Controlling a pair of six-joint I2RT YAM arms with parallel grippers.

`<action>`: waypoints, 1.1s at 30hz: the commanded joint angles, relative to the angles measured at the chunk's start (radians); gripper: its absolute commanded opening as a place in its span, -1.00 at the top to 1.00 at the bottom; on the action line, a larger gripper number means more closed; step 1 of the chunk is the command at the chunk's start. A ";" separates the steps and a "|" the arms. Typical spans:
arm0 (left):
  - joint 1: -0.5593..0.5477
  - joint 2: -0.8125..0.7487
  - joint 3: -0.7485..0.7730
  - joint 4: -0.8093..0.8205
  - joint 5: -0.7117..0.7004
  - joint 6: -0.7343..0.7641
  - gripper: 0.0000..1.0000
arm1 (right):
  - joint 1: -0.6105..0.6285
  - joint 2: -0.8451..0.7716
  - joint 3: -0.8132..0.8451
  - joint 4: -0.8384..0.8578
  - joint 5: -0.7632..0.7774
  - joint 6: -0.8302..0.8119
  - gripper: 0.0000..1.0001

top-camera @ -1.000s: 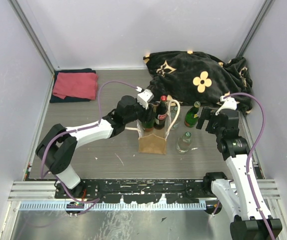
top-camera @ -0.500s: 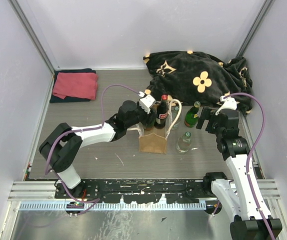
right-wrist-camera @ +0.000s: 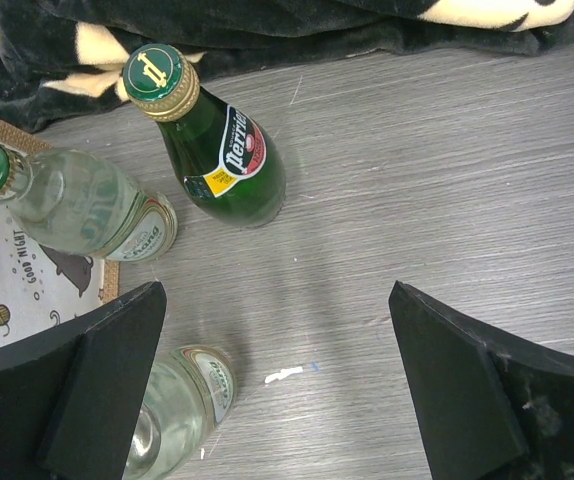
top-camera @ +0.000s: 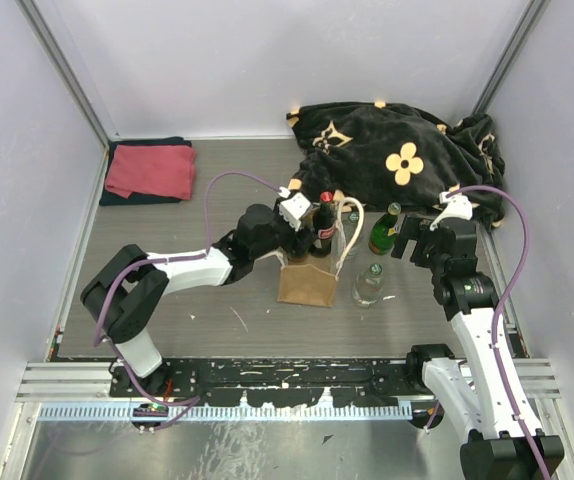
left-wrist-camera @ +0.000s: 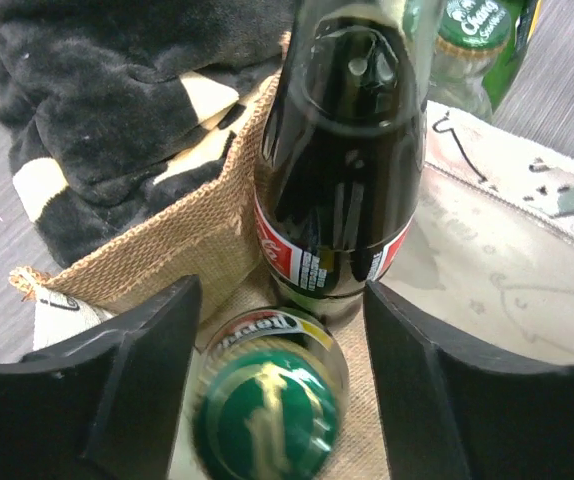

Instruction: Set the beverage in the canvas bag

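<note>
The tan canvas bag stands upright mid-table with cream handles. Inside it stands a dark cola bottle. Beside that is the beverage, a green-capped Perrier bottle, blurred and low inside the bag. My left gripper hovers over the bag mouth, open, with its fingers standing on either side of the green cap and a gap showing on the right side. My right gripper hangs open over bare table to the right of the bag.
Three more bottles stand right of the bag: a green Perrier and two clear Chang bottles. A black flowered blanket lies at the back right. A folded red towel is at the back left.
My left gripper has stayed in place over the bag and its jaws have widened. The green bottle is standing still between them. The right arm has not moved.
</note>
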 commanded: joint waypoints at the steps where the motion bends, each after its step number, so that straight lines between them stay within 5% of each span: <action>1: 0.002 -0.002 0.032 -0.014 -0.012 0.025 -0.67 | -0.004 -0.002 -0.001 0.051 -0.007 0.015 -1.00; 7: 0.002 -0.053 0.053 -0.068 0.005 0.012 -0.90 | -0.004 0.003 -0.002 0.059 -0.017 0.024 -1.00; 23: -0.014 -0.239 0.079 -0.210 0.018 -0.106 -0.95 | -0.004 -0.005 0.004 0.050 -0.021 0.030 -1.00; 33: 0.018 -0.516 0.076 -0.468 -0.127 -0.146 -0.98 | -0.005 0.078 0.049 0.108 0.036 0.027 -1.00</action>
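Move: The green bottle stands in the canvas bag between the left gripper's fingers, straight below, its middle about 4 cm under the hand. The cola bottle is next to it in the bag, some 6 cm to the right and 2 cm farther out; beyond, outside the bag, a clear bottle stands roughly 11 cm to the right and 1 cm ahead. From the right gripper, the green bottle lies about 24 cm left, 4 cm ahead and 10 cm down. Open the left gripper all the way to let go of the green bottle, easing back about a centimetre to clear its neck. Then lift the hand up out of the bag some 12 cm, drifting back and, towards the end, left, away from both bottles, with only a slight roll of the wrist. ##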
